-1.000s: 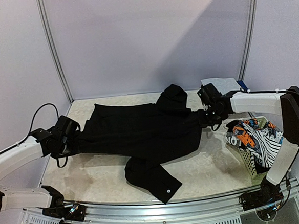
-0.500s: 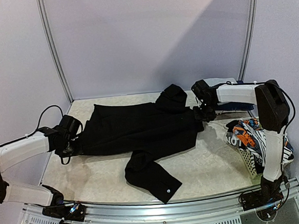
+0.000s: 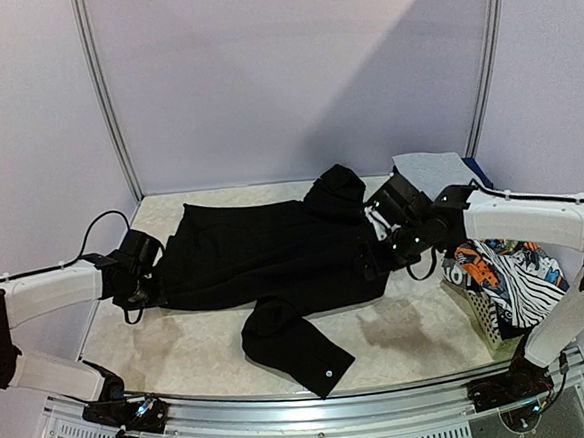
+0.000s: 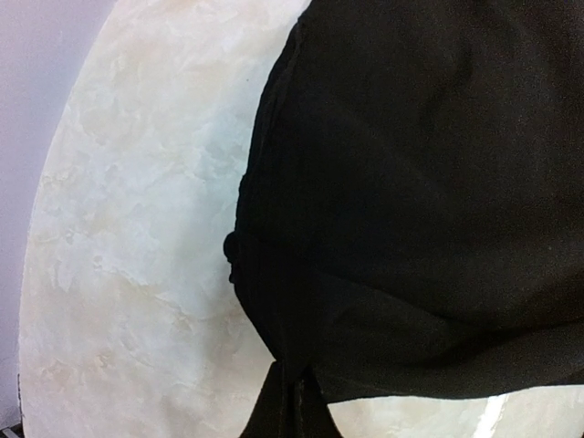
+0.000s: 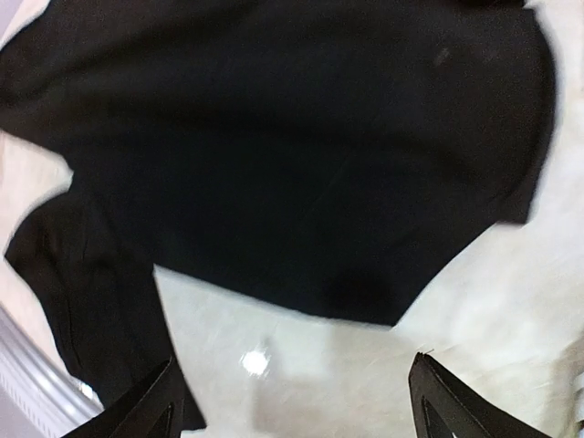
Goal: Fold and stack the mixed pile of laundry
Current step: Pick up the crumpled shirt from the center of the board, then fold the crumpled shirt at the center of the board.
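Observation:
A large black top [image 3: 275,255] lies spread across the table, one sleeve folded at the back and the other [image 3: 296,344] bent toward the front edge. My left gripper [image 3: 148,281] is at the top's left end, shut on a pinch of its black cloth [image 4: 383,182]; the closed fingertips [image 4: 297,406] show at the bottom of the left wrist view. My right gripper [image 3: 373,253] hovers over the top's right edge, open, with bare table between its fingers [image 5: 151,406]. The black top [image 5: 301,155] fills the upper part of the right wrist view.
A white lattice basket [image 3: 479,316] at the right holds orange-black-white printed and black-white striped garments [image 3: 506,274]. A grey shirt [image 3: 431,169] lies at the back right corner. Metal frame posts stand at the back corners, and a rail runs along the front edge.
My right gripper has let go of the top's right side, opened wide and swung up and forward. The left gripper, still shut on the cloth, has shifted slightly right.

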`<action>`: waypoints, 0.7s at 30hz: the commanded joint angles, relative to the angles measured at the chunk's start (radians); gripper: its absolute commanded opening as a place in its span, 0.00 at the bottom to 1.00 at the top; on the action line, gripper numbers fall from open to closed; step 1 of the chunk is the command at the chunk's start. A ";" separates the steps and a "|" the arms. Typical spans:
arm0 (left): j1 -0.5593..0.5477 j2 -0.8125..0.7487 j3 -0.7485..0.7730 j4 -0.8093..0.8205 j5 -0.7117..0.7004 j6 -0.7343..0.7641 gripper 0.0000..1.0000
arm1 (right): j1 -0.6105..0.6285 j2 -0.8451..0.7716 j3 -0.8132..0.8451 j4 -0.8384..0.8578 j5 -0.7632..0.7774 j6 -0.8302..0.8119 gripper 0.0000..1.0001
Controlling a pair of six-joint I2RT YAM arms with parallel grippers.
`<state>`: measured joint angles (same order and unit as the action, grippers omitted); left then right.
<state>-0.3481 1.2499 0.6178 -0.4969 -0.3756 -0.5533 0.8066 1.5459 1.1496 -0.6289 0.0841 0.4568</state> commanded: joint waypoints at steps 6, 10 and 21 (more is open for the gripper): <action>0.011 -0.089 -0.057 0.046 0.021 0.009 0.00 | 0.221 0.000 -0.203 0.099 -0.235 0.128 0.81; 0.012 -0.092 -0.059 0.047 0.023 0.012 0.00 | 0.287 0.051 -0.202 0.120 -0.248 0.160 0.75; 0.012 -0.108 -0.068 0.047 0.018 0.007 0.00 | 0.366 0.216 -0.148 0.107 -0.189 0.196 0.64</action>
<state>-0.3477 1.1580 0.5701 -0.4614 -0.3611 -0.5499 1.1557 1.7077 0.9733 -0.5179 -0.1368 0.6277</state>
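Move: The loose sleeve's cuff lies about 17 cm back from the right hand and 9 cm to its left, some 13 cm below. The shirt's near right corner is 2 cm back and 5 cm to the hand's right, at about that depth too, with the shirt body's middle 10 cm ahead and 18 cm left. From the left hand, the cuff is roughly 16 cm back, 43 cm right and 6 cm lower. With the left fingers still pinching the shirt's left edge and lifting about 1 cm, the right hand swings empty back towards the sleeve cuff, some 16 cm, while sinking about 10 cm and drifting left. It slows as it nears the cuff, tips its fingers steeper and turns counter-clockwise about 15 degrees; the gap narrows somewhat but stays open, with no touch to be seen. ##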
